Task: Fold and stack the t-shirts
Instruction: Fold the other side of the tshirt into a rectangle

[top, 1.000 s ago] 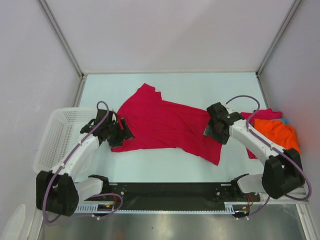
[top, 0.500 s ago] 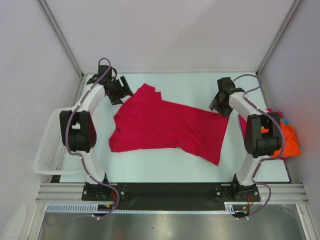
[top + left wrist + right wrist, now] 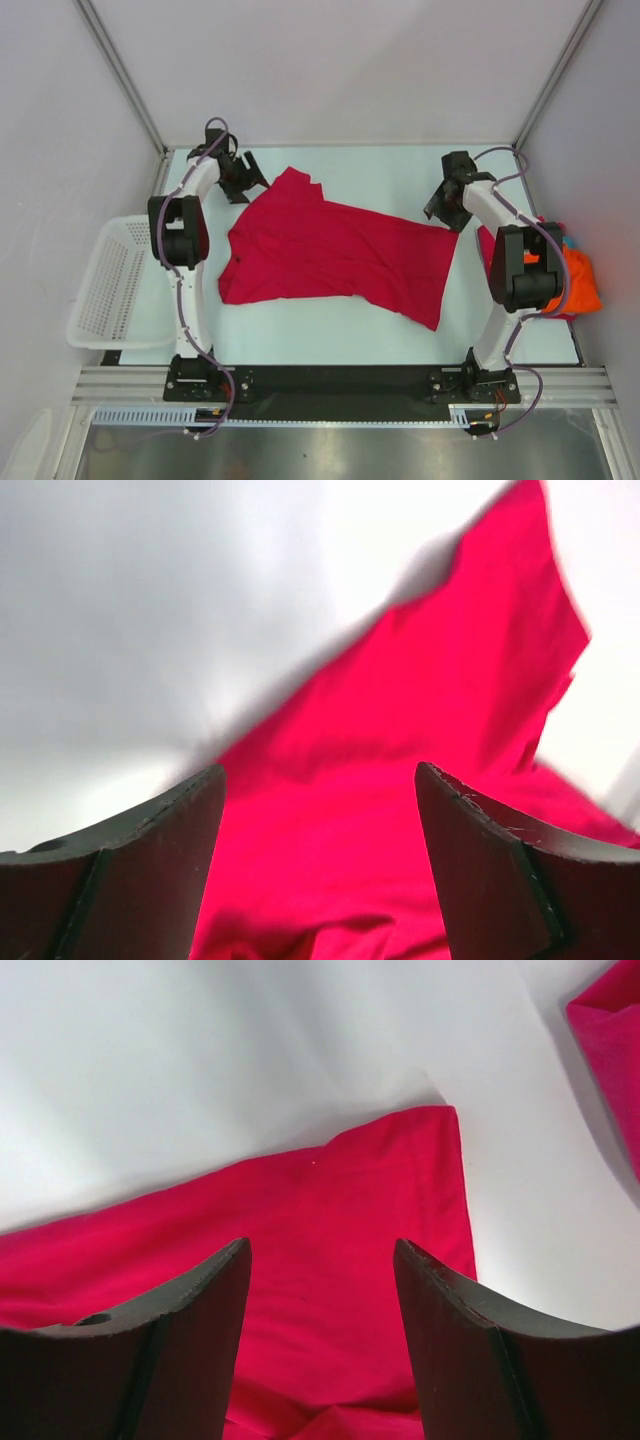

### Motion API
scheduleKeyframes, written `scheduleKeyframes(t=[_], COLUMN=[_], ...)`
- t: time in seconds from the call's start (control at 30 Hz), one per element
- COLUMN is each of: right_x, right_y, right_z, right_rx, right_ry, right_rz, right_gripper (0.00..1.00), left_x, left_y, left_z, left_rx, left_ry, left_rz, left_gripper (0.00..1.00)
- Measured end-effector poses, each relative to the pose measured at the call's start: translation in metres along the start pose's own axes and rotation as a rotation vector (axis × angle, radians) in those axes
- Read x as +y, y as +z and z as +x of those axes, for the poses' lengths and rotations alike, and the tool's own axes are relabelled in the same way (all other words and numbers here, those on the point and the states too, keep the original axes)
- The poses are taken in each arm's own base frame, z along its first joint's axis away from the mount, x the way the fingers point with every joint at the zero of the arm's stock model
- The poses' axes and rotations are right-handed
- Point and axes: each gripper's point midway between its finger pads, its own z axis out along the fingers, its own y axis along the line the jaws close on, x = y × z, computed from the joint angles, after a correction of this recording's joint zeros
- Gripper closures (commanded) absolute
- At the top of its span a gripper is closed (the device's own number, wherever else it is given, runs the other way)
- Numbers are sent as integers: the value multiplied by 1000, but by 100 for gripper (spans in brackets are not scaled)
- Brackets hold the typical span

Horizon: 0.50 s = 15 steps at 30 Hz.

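Note:
A crimson red t-shirt [image 3: 335, 255] lies spread and creased across the middle of the table. My left gripper [image 3: 248, 183] hovers by its far left corner, open, with only red cloth [image 3: 400, 740] showing beneath the gap between its fingers [image 3: 320, 780]. Over the shirt's far right corner [image 3: 420, 1160], my right gripper [image 3: 441, 208] is open and holds nothing [image 3: 322, 1250]. At the right edge lies a pile of other t-shirts: orange [image 3: 578, 278] on top, magenta-pink [image 3: 487, 246] beneath it, and a sliver of teal [image 3: 568, 242].
A white lattice basket [image 3: 105, 285] sits on the table, at its left edge. White walls enclose the table on the left, far and right sides. An edge of the magenta-pink shirt [image 3: 610, 1030] shows in the right wrist view.
Both arms have stretched from the shirt's middle sides out to its far corners. In the last half second each shifted only slightly. The shirt has not moved.

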Motion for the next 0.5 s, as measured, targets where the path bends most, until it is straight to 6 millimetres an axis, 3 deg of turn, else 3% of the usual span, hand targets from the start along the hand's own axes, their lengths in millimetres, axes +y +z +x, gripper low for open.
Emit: scheduleKeyframes(t=[0.13, 0.3, 0.5], right_x=[-5, -13, -21], right_y=[-2, -4, -3], right_z=[5, 19, 30], right_rx=[12, 35, 59], right_ry=[-4, -20, -36], right_rz=[11, 32, 62], right_gripper=[36, 36, 36], left_x=[0, 15, 20], left_y=[13, 18, 21], left_z=[-24, -52, -59], left_rx=[-37, -82, -80], left_ry=[-2, -46, -95], left_rz=[18, 25, 63], left_gripper=[17, 19, 22])
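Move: My left hand hovers about 4 cm above the t-shirt's slanting left edge, whose middle lies roughly 1 cm back and 1 cm left. The t-shirt's sleeve, still sticking out, is some 8 cm farther forward and 15 cm to the right. From my right hand, the t-shirt's far right corner is about 6 cm right, 1 cm ahead and 5 cm below; the folded pile lies about 36 cm right and 17 cm back. I carry my left hand about 5 cm forward, swinging some 4 cm left as well, off the t-shirt's slanting edge and low over bare table, with a slight counter-clockwise turn. Meanwhile I draw my right hand about 3.5 cm straight back from the far right corner and sink it towards the cloth just inside, tipping its fingers about 5 degrees backward. Both grippers stay open. ##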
